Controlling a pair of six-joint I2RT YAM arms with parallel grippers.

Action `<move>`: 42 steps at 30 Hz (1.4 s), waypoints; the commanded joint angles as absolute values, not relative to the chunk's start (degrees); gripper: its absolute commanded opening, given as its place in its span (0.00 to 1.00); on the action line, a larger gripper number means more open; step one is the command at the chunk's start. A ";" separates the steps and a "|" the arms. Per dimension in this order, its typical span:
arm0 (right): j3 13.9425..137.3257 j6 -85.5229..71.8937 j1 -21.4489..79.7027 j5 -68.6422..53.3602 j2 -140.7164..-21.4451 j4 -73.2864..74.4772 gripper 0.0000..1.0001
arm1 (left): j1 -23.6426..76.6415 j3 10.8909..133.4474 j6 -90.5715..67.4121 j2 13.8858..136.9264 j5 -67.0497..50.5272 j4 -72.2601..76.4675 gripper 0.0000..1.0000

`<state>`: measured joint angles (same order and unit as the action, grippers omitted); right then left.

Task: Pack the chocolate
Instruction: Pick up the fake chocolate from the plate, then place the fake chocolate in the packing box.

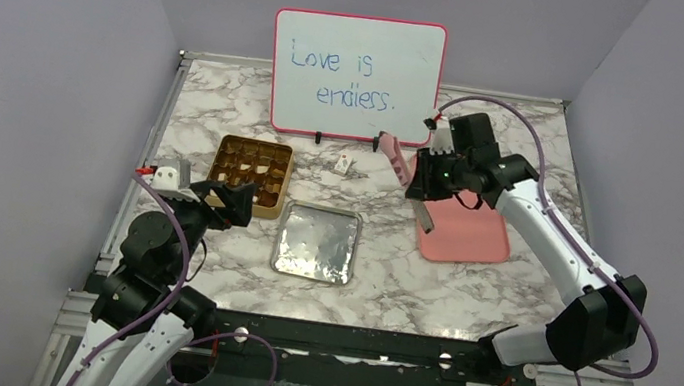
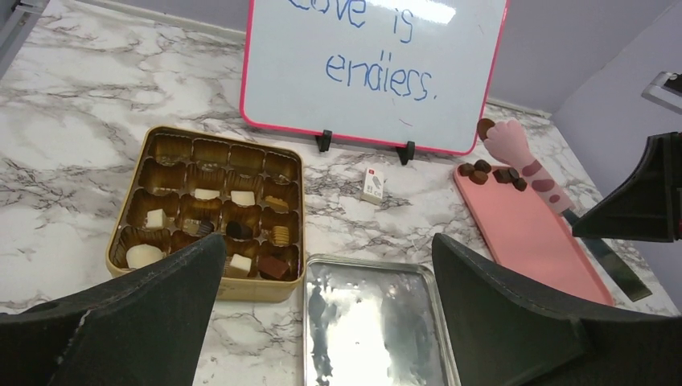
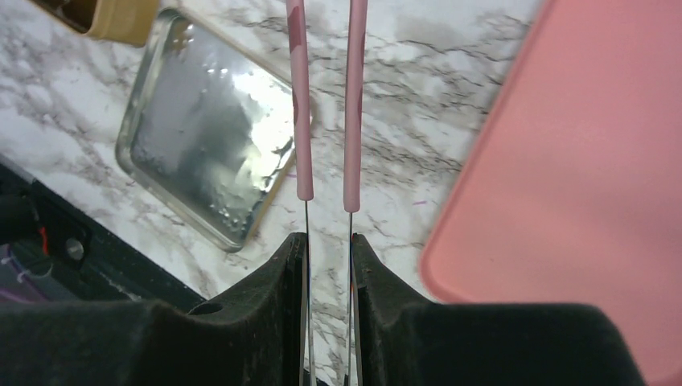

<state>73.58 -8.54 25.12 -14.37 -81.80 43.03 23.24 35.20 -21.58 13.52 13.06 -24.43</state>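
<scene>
The gold tin (image 1: 250, 175) stands left of centre; several of its cells hold chocolate pieces (image 2: 241, 197), dark, brown and cream. More dark chocolate pieces (image 2: 490, 172) lie at the far end of the pink tray (image 1: 463, 235). My right gripper (image 1: 425, 187) is shut on pink cat-paw tongs (image 1: 394, 152), held above the tray's far left corner. In the left wrist view a round brown piece (image 2: 485, 127) sits at the paw tip (image 2: 508, 143). The right wrist view shows the gripper (image 3: 328, 241) and the tong arms (image 3: 351, 104) slightly apart. My left gripper (image 1: 231, 203) is open and empty, near the tin's front; it also shows in its own wrist view (image 2: 328, 249).
The tin's silver lid (image 1: 316, 242) lies upside down between tin and tray. A small white card (image 1: 344, 164) lies behind it. A pink-framed whiteboard (image 1: 354, 76) stands at the back. Purple walls close in the table on three sides.
</scene>
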 commanded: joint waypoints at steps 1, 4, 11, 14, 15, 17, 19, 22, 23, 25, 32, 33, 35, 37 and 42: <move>77.52 -10.75 31.33 -14.85 -84.95 39.69 0.21 | 22.88 36.16 -22.11 11.86 14.09 -22.81 0.99; 80.06 -11.93 35.40 -13.78 -87.75 38.87 0.21 | 22.91 37.00 -22.60 10.93 14.41 -22.85 0.99; 90.09 -14.12 45.62 -10.20 -98.45 38.33 0.21 | 22.87 41.86 -24.45 11.09 17.90 -22.79 0.99; 96.73 -14.15 48.57 -10.03 -104.99 39.63 0.21 | 22.94 45.15 -23.85 13.10 18.78 -22.81 0.99; 99.40 -14.15 49.59 -9.64 -107.27 40.39 0.21 | 22.91 46.04 -23.91 13.55 18.79 -22.88 0.99; 104.58 -13.78 51.57 -9.28 -111.40 41.63 0.22 | 22.86 47.14 -24.34 13.99 18.57 -22.79 0.99; 109.43 -13.48 53.11 -9.03 -115.16 42.53 0.22 | 22.87 47.76 -24.62 14.08 18.20 -22.79 0.99; 117.40 -13.38 54.69 -8.66 -120.40 44.13 0.22 | 22.88 48.50 -23.81 14.15 17.81 -22.84 0.99; 120.06 -13.24 55.20 -8.45 -122.13 45.11 0.22 | 22.88 48.59 -23.66 13.89 17.88 -22.86 0.99; 124.47 -12.98 55.89 -7.79 -125.54 46.44 0.22 | 22.88 48.45 -23.56 13.26 18.15 -22.90 0.99; 134.50 -13.24 56.60 -7.87 -134.21 49.74 0.24 | 22.91 47.86 -23.67 11.49 19.16 -22.90 0.99; 134.70 -13.41 56.60 -8.05 -134.57 49.60 0.24 | 22.92 47.82 -23.61 11.51 19.16 -22.86 0.99; 134.54 -13.76 56.60 -8.59 -135.04 48.85 0.25 | 22.91 47.81 -23.61 11.51 19.16 -22.85 0.99; 133.88 -14.06 56.60 -9.38 -135.37 47.73 0.26 | 22.94 47.74 -23.48 11.47 19.07 -22.85 0.99; 133.33 -14.39 56.68 -10.66 -136.78 46.27 0.27 | 22.90 47.64 -23.52 11.19 18.98 -22.81 0.99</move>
<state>132.53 -13.69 56.25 -9.10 -135.63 47.64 23.24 47.35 -23.94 12.21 17.89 -23.27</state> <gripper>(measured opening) 0.278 0.990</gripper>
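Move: The right hand holds the tongs with a chocolate at their tips; the chocolate box is about 36 cm to its left, 7 cm ahead and 16 cm below. From this hand the silver tray lies 19 cm left and 6 cm back, the small white box 14 cm left and 15 cm ahead, the pink plate 12 cm right and 7 cm ahead. From the left hand the chocolate box is 16 cm ahead, 4 cm left, well below. The right hand swings the tongs 30 cm left over the box, then dips; the left rises 10 cm. ##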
